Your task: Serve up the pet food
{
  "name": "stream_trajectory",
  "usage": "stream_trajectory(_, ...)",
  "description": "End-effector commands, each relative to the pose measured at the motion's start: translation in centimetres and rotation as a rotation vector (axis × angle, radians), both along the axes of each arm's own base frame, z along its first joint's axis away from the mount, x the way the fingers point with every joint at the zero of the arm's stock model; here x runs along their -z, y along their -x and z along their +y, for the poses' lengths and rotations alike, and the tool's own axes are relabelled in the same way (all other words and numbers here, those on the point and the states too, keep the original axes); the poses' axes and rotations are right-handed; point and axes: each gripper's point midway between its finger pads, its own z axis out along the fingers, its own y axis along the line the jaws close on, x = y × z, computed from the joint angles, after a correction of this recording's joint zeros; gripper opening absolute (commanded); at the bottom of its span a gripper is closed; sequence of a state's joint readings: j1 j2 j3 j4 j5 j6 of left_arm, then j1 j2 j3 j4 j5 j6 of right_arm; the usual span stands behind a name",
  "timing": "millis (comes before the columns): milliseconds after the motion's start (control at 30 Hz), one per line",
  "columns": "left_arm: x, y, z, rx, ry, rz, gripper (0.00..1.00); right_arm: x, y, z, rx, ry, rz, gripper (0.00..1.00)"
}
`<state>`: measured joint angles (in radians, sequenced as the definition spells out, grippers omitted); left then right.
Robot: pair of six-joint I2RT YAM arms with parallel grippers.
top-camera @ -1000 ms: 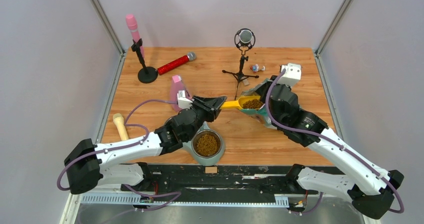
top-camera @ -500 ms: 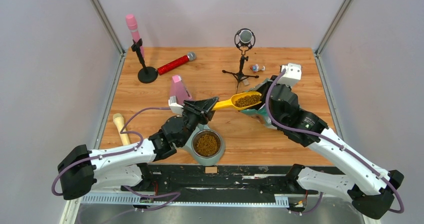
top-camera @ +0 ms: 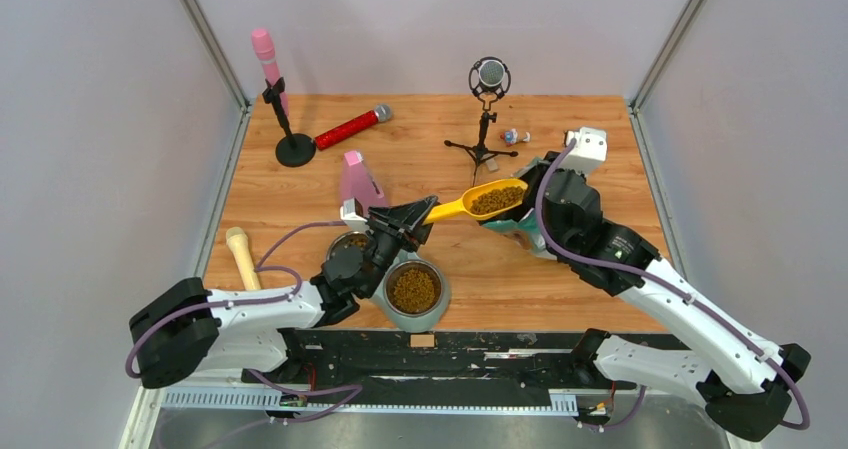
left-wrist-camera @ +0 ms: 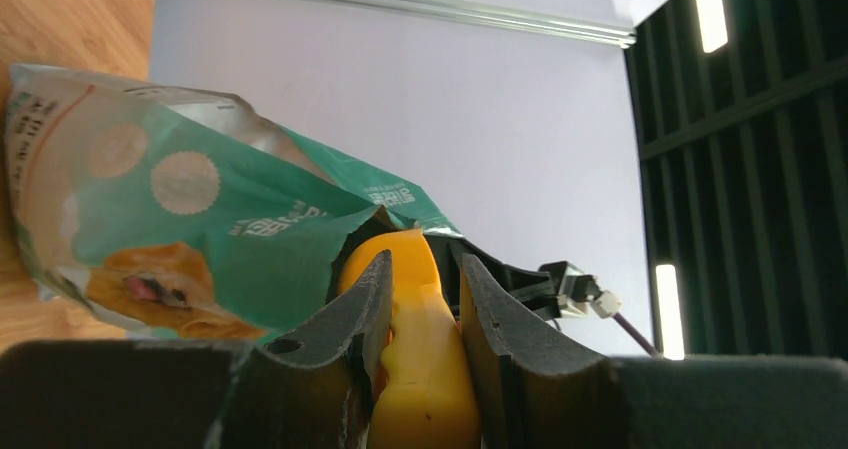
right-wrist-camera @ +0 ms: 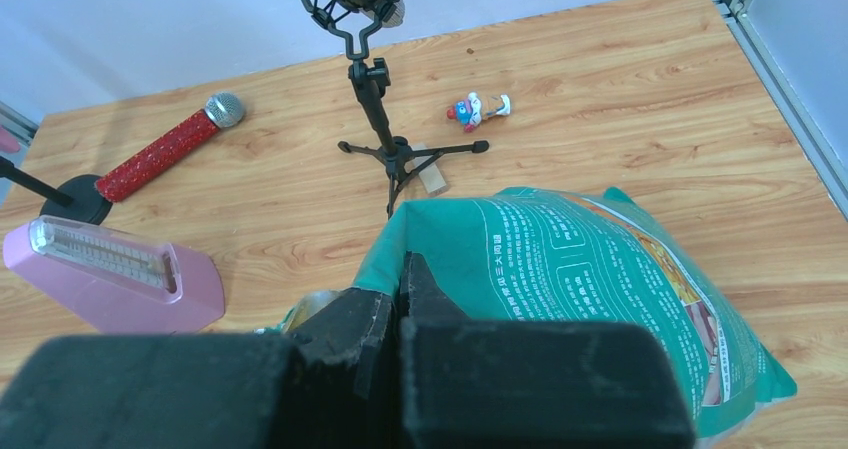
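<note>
My left gripper (top-camera: 427,212) (left-wrist-camera: 425,261) is shut on the handle of a yellow scoop (top-camera: 480,202) (left-wrist-camera: 425,369). The scoop's cup holds brown pet food (top-camera: 496,200) and hangs just left of the teal-and-silver bag (top-camera: 517,227) (left-wrist-camera: 200,229) (right-wrist-camera: 600,279). My right gripper (right-wrist-camera: 402,269) is shut on the bag's top edge and keeps it upright. A grey bowl (top-camera: 388,304) near the front edge is filled with kibble (top-camera: 414,289). A second, rounder dish (top-camera: 350,241) shows partly behind my left arm.
At the back stand a pink microphone on a stand (top-camera: 268,69), a red microphone (top-camera: 350,127) lying flat and a black tripod microphone (top-camera: 488,79) (right-wrist-camera: 372,89). A pink wedge-shaped box (top-camera: 358,181) (right-wrist-camera: 110,274), a small toy figure (top-camera: 514,136) (right-wrist-camera: 478,109) and a wooden handle (top-camera: 240,254) lie around.
My left arm has turned its gripper a little, and the loaded scoop has stayed in about the same place, at the bag's mouth. The right arm has barely moved.
</note>
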<state>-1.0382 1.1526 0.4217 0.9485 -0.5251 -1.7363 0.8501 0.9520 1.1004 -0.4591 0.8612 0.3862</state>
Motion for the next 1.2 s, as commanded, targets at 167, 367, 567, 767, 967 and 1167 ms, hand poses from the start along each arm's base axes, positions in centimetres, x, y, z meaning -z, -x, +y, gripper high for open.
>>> stream_trajectory(167, -4.0, 0.9, 1.5, 0.021, 0.237, -0.105, 0.00, -7.3, 0.8, -0.9, 0.010, -0.216, -0.180, 0.00)
stream_trajectory(367, -3.4, 0.8, 2.5, -0.026, 0.131, -0.076, 0.00, -7.5, 1.0, -1.5, 0.031, -0.222, -0.189, 0.00)
stream_trajectory(567, -3.1, 1.0, 4.7, -0.095, -0.044, -0.008, 0.00, -7.4, 1.1, -2.0, 0.049, -0.216, -0.192, 0.00)
stream_trajectory(767, -1.7, 1.5, 8.9, -0.197, -0.115, 0.042, 0.00, -7.5, 1.1, -2.2, 0.055, -0.217, -0.196, 0.00)
stream_trajectory(967, -0.7, 2.2, 12.9, -0.289, -0.187, 0.072, 0.00, -7.2, 0.8, -1.8, 0.050, -0.202, -0.189, 0.00)
stream_trajectory(1167, 0.5, 3.4, 17.7, -0.386, -0.262, 0.114, 0.00, -7.0, 0.5, -1.6, 0.055, -0.189, -0.182, 0.00)
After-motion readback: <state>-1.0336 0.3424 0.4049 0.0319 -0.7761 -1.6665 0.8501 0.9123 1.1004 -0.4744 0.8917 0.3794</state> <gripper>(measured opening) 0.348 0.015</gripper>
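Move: The left hand already grips the yellow scoop, loaded with food, and is bound for the left bowl, about 12 cm to its left, 2 cm ahead and some 27 cm below. The right bowl is roughly 5 cm back and 2 cm left, equally low; the pink metronome 14 cm ahead and 12 cm left; the bag's mouth 15 cm right and 3 cm ahead. From the right hand, the left bowl lies some 32 cm left, level with it, 30 cm below. Keeping its pinch on the loaded scoop's handle, the left hand hardly travels at first, then carries it left, away from the bag's mouth, about 14 cm and slightly back. It rises some 4 cm on the way and sinks most of that again, swinging about 15 degrees counter-clockwise. The right hand keeps pinching the bag's rim, easing right and up by a centimetre or so. ##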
